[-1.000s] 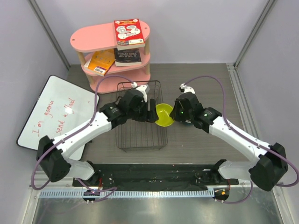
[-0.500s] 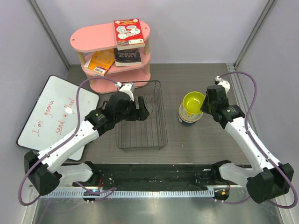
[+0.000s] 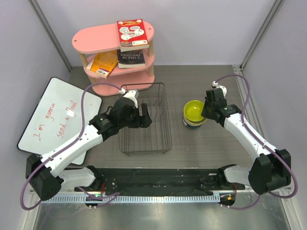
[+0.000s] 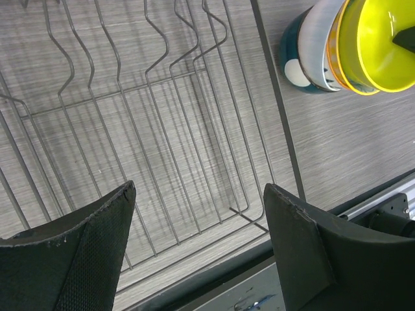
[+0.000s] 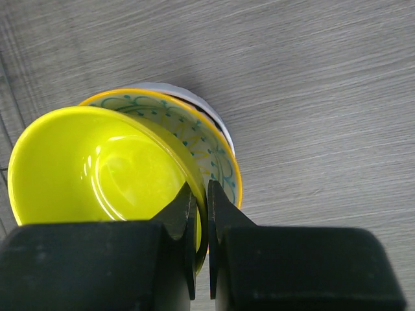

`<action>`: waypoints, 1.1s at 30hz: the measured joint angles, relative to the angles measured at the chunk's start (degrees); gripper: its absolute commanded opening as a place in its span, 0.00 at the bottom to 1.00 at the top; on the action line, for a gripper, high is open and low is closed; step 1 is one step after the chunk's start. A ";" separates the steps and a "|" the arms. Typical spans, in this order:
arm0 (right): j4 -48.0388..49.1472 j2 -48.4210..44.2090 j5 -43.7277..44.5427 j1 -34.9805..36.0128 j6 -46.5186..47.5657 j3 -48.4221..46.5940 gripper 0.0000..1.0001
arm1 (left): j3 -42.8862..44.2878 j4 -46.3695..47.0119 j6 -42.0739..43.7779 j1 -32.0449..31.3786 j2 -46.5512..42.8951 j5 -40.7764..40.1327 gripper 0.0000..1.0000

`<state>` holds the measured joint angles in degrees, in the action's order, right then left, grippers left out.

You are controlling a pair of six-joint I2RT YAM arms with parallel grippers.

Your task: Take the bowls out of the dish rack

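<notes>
The bright yellow-green bowl point(image 3: 194, 110) point(image 5: 97, 168) rests on top of a stack of bowls point(image 3: 194, 122) to the right of the dish rack. My right gripper point(image 3: 205, 111) point(image 5: 201, 188) is shut on its right rim, one finger inside and one outside. Under it sit the teal-and-white bowl point(image 5: 211, 152) point(image 4: 295, 55) and a white rim point(image 5: 188, 94). The black wire dish rack point(image 3: 167, 125) point(image 4: 194, 129) shows no bowl inside. My left gripper point(image 3: 145, 116) point(image 4: 200, 188) hangs open over the rack's middle with nothing between its fingers.
A pink shelf point(image 3: 112, 40) with books stands behind the rack. A whiteboard point(image 3: 57, 115) lies at the left. A black mat point(image 3: 158, 177) runs along the near edge, and grey walls close in both sides.
My right gripper carried the yellow-green bowl from the rack's right edge to the stack and lowered it there. My left gripper drew back over the rack.
</notes>
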<state>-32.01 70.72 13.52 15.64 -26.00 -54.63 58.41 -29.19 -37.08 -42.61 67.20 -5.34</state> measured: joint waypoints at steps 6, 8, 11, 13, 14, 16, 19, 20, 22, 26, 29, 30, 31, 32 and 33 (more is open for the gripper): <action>1.68 2.10 -0.22 -0.37 0.48 0.57 0.15 | -0.28 0.00 0.09 0.00 0.00 -0.02 0.79; 2.01 2.19 -0.24 -0.37 0.63 0.61 0.18 | -0.28 0.00 0.17 0.00 0.00 -0.02 0.79; 2.56 2.19 -0.76 -0.37 0.50 0.92 0.45 | -0.37 0.02 0.22 0.00 0.00 -0.02 0.79; 3.39 2.19 -1.16 -0.26 0.57 0.98 0.57 | -0.61 0.07 0.22 0.00 0.00 0.00 0.79; 3.74 2.19 -1.42 -0.09 0.52 1.03 0.63 | -0.76 0.07 0.22 0.00 0.00 0.00 0.79; 4.24 2.16 -1.75 0.11 0.48 1.03 0.63 | -0.92 0.07 0.22 0.00 0.00 0.02 0.79; 4.33 1.92 -1.40 0.09 0.66 1.18 0.64 | -0.92 0.11 0.22 0.00 0.00 0.20 0.79; 4.24 1.70 -1.38 0.11 0.66 1.25 0.68 | -0.92 0.13 0.22 0.00 0.00 0.33 0.79; 3.91 1.22 -1.20 0.11 0.68 1.29 0.69 | -0.92 0.17 0.22 0.00 0.02 0.46 0.79; 3.04 0.02 -0.28 -0.02 0.87 1.29 0.69 | -0.92 0.20 0.20 0.00 0.22 0.76 0.79; 2.69 -0.11 0.04 -0.02 0.96 1.29 0.69 | -0.92 0.20 0.20 0.00 0.42 0.92 0.79; 2.47 -0.11 0.09 -0.02 1.03 1.29 0.69 | -0.92 0.20 0.20 0.00 0.46 0.92 0.79; 2.27 -0.11 0.09 -0.02 1.07 1.29 0.68 | -0.92 0.20 0.20 0.00 0.46 0.92 0.79; 2.12 -0.11 0.09 -0.02 1.09 1.29 0.66 | -0.92 0.20 0.22 0.00 0.46 0.92 0.79; 1.97 -0.11 0.11 -0.02 1.11 1.29 0.64 | -0.92 0.20 0.22 0.00 0.46 0.92 0.79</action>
<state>-30.04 70.61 13.63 15.62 -24.88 -53.34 57.49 -28.99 -36.86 -42.61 67.66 -4.43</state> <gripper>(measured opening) 0.685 0.788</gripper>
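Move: The stack of bowls is under the right gripper's left side: its middle is about 5 cm left, 1 cm ahead and 7 cm down. The yellow bowl already in those fingers has its middle some 6 cm left, 1 cm ahead and 3 cm down. The emptied dish rack's middle is roughly 31 cm left, level fore and aft and 9 cm lower. From the left gripper the stack is about 24 cm right, 1 cm ahead and 12 cm down. Lower the right gripper about 1 cm, easing forward by as much, to bring the yellow bowl down onto the stack, still pinched by its right-hand rim. Then open the fingers to roughly two thirds, shifting slightly left as they part, and let go; draw back and up a little, under 1 cm, leaving the open fingers astride that rim. ##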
